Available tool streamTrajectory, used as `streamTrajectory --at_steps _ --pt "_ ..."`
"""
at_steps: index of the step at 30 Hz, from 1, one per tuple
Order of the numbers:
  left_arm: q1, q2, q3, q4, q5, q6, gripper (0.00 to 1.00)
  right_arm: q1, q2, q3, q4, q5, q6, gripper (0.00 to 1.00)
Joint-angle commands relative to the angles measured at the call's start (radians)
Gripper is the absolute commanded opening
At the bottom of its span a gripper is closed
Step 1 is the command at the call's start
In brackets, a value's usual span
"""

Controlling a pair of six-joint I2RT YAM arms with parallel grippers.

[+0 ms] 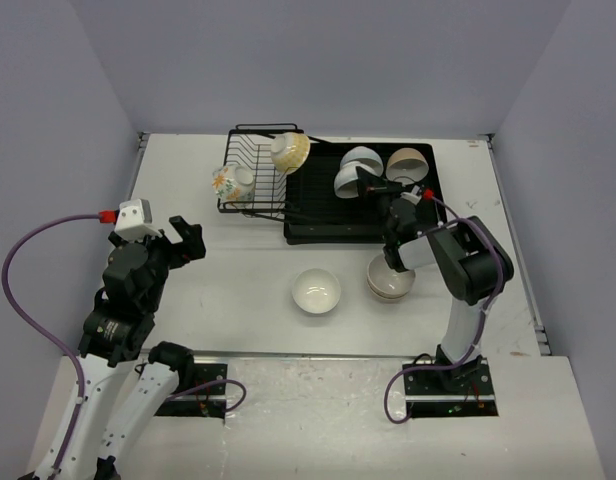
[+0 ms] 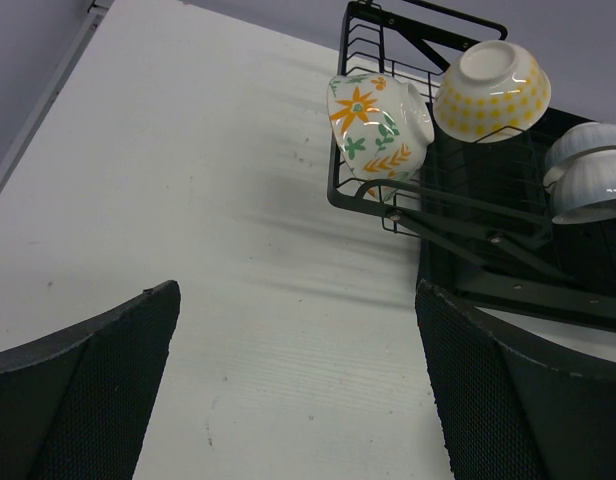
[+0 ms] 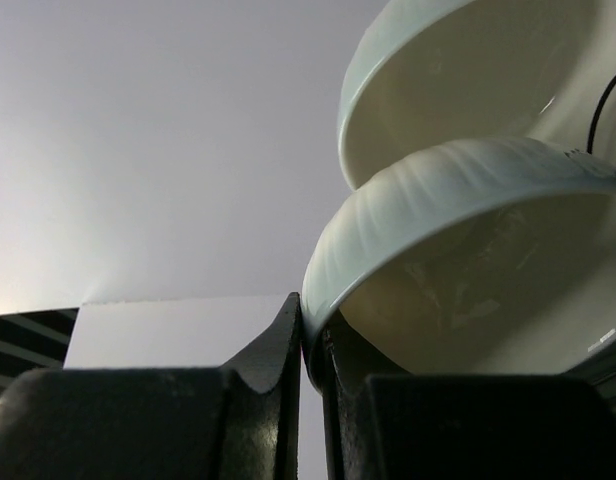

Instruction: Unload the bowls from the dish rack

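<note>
The dish rack is a wire basket joined to a black drain tray. A flowered bowl and a yellow patterned bowl lean in the basket. In the tray stand two white bowls and a cream bowl. My right gripper is shut on the rim of the nearer, ribbed white bowl; the other white bowl sits just behind it. My left gripper hangs open over bare table, left of the rack.
On the table in front of the tray rest a single white bowl and a short stack of bowls under my right arm. Grey walls close in the table on three sides.
</note>
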Motion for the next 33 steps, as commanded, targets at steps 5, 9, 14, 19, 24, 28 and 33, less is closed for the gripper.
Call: streamTrajectory --at_steps 5,9,14,19,24,28,33 --pt "-0.007 0.002 0.004 0.033 -0.002 0.021 1.0 0.0 -0.131 0.026 0.387 -0.062 -0.016 0.0" --pt "-0.007 0.003 0.003 0.033 -0.002 0.021 1.0 -0.003 -0.143 0.023 0.387 -0.078 -0.016 0.0" --pt "-0.007 0.003 0.004 0.033 -0.003 0.021 1.0 -0.003 -0.19 0.016 0.383 -0.167 -0.089 0.0" --pt "-0.007 0.0 0.008 0.036 -0.003 0.02 1.0 -0.015 -0.313 0.031 0.241 -0.351 -0.215 0.0" --pt "-0.007 0.049 0.11 0.015 0.093 0.018 1.0 -0.017 -0.495 0.115 -0.121 -0.611 -0.53 0.0" --pt "-0.007 0.213 0.349 -0.052 0.2 0.032 0.99 0.043 -0.633 0.261 -0.744 -0.695 -0.945 0.0" --pt "-0.053 0.558 0.771 -0.203 0.358 0.018 1.0 0.223 -0.709 0.486 -1.358 -0.532 -1.462 0.0"
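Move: Standing on the table some 24 cm back, 14 cm to the left and 16 cm below the right hand is the lone white bowl, the likely place for the held white bowl. The stacked bowls lie 21 cm back and 7 cm right; in the tray the pale bowl stands about 12 cm straight ahead, the brown bowl 9 cm ahead and 13 cm right. From the left hand, the lone bowl is level ahead, roughly 29 cm right, 25 cm down. Keeping its pinch on the white bowl's rim, the right hand lifts it straight up at first, then faster up, back and left, in all about 21 cm up, 14 back and 8 left. It tips its fingers upward, rolls its left side down and swings counter-clockwise. Late on, the empty, open left hand rises 12 cm, drifting right and forward. ##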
